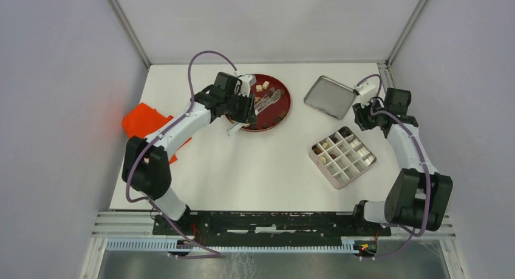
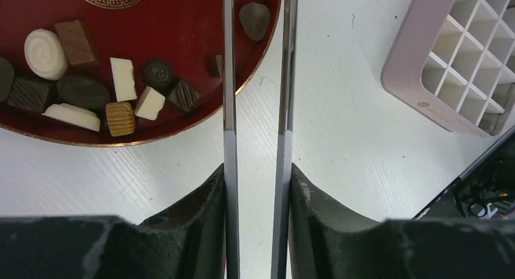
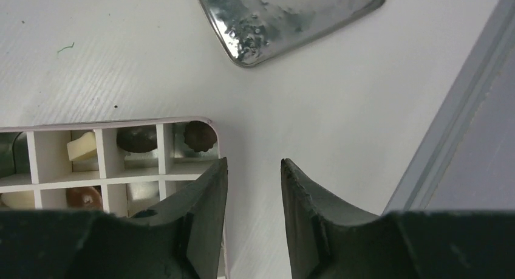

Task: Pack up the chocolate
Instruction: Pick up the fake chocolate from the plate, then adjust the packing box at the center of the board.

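Note:
Several chocolate pieces [image 2: 121, 78], dark, brown and cream, lie on the red plate [image 2: 182, 24] at the back of the table [image 1: 262, 86]. My left gripper [image 2: 258, 175] is shut on metal tweezers [image 2: 229, 78]. Their two arms run apart from each other over the plate, with nothing between the tips. A white gridded box [image 1: 316, 160] holds a few chocolates [image 3: 136, 139] in its far cells. My right gripper [image 3: 254, 163] hangs open and empty just off the box's far right corner [image 3: 206, 122].
A square metal tray [image 1: 330, 96] lies behind the box, close to the right arm [image 3: 291, 11]. An orange object [image 1: 143, 124] sits at the left edge under the left arm. The enclosure's wall and frame rail stand close on the right [image 3: 437, 145].

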Robot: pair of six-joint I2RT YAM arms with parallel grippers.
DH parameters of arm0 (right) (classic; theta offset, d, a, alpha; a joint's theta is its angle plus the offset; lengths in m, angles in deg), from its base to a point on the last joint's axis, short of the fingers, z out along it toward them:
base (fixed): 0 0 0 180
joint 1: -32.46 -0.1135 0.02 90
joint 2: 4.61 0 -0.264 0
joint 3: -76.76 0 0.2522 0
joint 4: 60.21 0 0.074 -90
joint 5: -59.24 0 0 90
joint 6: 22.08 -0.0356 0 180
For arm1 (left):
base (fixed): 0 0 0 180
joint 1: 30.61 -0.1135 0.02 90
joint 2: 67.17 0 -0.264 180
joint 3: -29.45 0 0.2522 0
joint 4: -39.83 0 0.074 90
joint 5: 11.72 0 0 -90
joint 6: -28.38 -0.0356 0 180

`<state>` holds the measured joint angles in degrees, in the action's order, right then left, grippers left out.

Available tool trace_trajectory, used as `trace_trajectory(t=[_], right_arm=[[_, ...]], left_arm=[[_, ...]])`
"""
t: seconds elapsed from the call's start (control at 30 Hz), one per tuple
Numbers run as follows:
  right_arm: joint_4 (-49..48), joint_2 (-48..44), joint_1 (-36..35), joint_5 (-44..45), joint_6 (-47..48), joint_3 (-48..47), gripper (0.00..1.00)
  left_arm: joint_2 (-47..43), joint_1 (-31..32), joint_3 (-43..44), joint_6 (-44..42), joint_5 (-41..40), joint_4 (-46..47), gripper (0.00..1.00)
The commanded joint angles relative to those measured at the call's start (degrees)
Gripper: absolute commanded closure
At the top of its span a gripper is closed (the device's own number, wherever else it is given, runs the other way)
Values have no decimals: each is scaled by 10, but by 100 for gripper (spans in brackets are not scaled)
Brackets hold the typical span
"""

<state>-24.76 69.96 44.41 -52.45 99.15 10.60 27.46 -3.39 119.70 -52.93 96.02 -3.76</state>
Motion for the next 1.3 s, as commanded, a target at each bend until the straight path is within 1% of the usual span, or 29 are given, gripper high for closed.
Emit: trace_trajectory(t=[0.0,0.1,0.27,0.43,0.53,0.7,0.93,1.1,1.27], right_arm=[[115,59,18,-91,107,-55,58],[126,80,17,-109,128,-58,58],[115,103,17,-99,134,-62,58],[109,126,-1,-61,137,-65,59],[92,118,-10,-22,136,-55,59],[92,108,-10,17,148,-48,59],[103,112,-10,27,169,-32,60],[102,139,-10,22,174,-31,69],[93,138,-11,-8,185,-21,88]], left_arm=[[-51,5,-17,27,29,47,98],[-62,6,-26,31,30,49,98],[-74,9,-35,33,34,50,98],[-88,10,-44,33,35,43,98],[-95,12,-49,31,34,39,98],[-107,17,-57,31,32,33,98],[-123,25,-64,32,30,26,98],[-133,31,-66,33,29,22,98],[-141,34,-67,35,27,20,98]])
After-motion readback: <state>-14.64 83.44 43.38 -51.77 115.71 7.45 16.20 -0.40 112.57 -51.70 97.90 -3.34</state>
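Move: The far-right rim of the box, near its far corner, lies about 2 cm back from the right hand, straight below by some 8; a dark chocolate in the corner compartment is 4 cm left, level. The silver tray's middle is 11 cm ahead, 9 left. From the left hand, already holding the tongs, that rim is about 6 cm back and 36 right, with the plate's middle 5 ahead, 2 right, some 13 below. Right hand sinks about 8 cm, closing astride the box's far-right rim; left draws tongs back 5 cm, rising. ##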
